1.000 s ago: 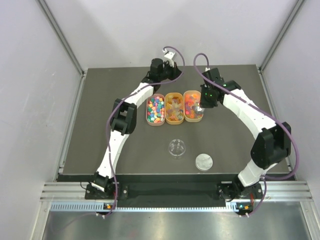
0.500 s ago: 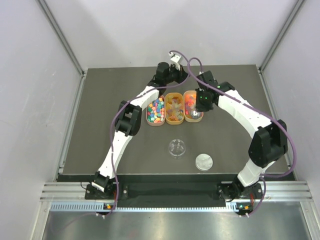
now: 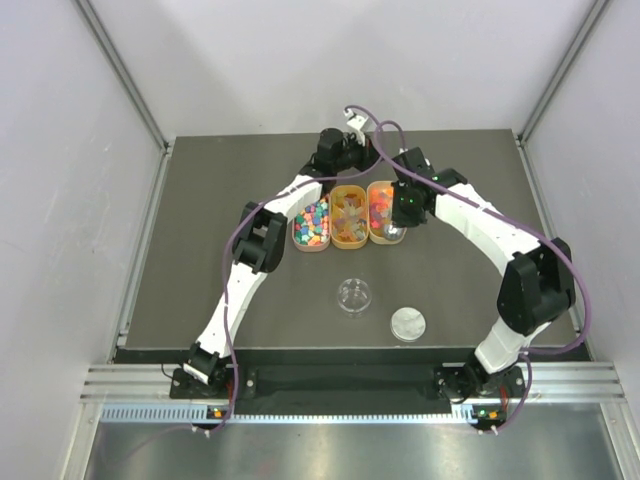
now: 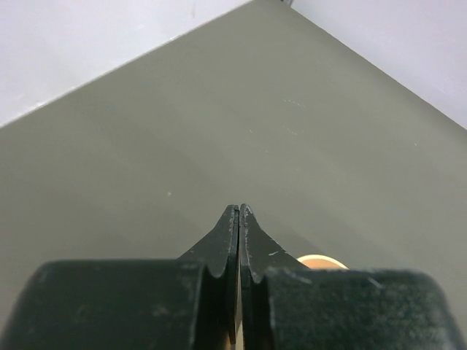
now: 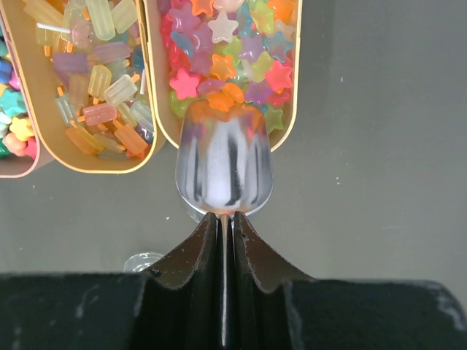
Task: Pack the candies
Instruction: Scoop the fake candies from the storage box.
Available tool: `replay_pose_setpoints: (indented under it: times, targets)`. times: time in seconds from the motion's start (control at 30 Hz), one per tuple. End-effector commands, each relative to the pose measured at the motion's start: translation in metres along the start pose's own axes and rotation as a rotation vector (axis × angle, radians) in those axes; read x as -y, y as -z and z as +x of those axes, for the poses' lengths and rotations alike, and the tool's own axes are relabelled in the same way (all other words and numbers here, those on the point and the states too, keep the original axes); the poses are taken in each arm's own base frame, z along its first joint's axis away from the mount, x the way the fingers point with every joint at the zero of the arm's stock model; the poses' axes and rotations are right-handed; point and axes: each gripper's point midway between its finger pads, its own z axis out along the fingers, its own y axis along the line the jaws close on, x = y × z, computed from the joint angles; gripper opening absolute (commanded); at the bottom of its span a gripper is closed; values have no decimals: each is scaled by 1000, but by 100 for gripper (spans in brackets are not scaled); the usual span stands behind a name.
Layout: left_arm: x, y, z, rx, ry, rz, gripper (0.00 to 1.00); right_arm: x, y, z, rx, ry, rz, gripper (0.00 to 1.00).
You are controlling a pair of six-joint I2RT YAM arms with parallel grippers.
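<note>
Three oval orange trays hold the candies: multicoloured stars (image 3: 312,220) on the left, pastel popsicle-shaped pieces (image 5: 95,80) in the middle, star-shaped pieces (image 5: 219,44) on the right. My right gripper (image 5: 225,216) is shut on the thin handle of a shiny metal scoop (image 5: 225,164). The scoop's bowl lies over the near end of the right tray (image 5: 290,138), its front edge among the stars. My left gripper (image 4: 239,208) is shut with nothing in it, held above the bare table behind the trays (image 3: 340,160).
A small round clear jar (image 3: 354,295) stands open on the table in front of the trays. Its silver lid (image 3: 407,322) lies to its right. Grey walls close in the dark table (image 3: 220,200) at the back and both sides.
The left arm has swung right, to behind the trays. The right gripper with the scoop has shifted left and nearer, over the right tray's near end.
</note>
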Motion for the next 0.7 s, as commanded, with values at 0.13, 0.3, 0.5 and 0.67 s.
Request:
replay_pose_setpoints:
  times: [0.13, 0.3, 0.5, 0.67]
  targets:
    - [16, -1, 6, 5, 33, 72, 0, 0, -11, 6, -20, -4, 17, 0]
    - [19, -1, 20, -21, 61, 100, 0, -3, -19, 5, -19, 15, 17, 0]
    - [23, -2, 34, -45, 101, 137, 0, -4, -28, 2, 14, 50, 18, 0]
    - [28, 0, 45, -73, 141, 161, 0, 1, -31, 9, -12, 65, 42, 0]
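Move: The box of star candies is what both hands work at: its middle lies about 12 cm ahead of the right hand, 1 cm to its left and some 10 cm below. The popsicle-candy box stands beside it, about 11 cm farther left and level with it; the clear round jar is roughly 12 cm back from the right hand and 10 cm to its left. From the left hand, the star box's middle is about 11 cm back, 5 cm right and 10 cm below. Into the near end of the star candies the right hand eases the scoop it still grips, forward about 1 cm and a touch down, its tilt almost unchanged. Over the box's far end the left hand, fingers shut, sinks about 4 cm while drawing back towards the box, tipping down and turning slightly clockwise; no touch by it can be seen. ##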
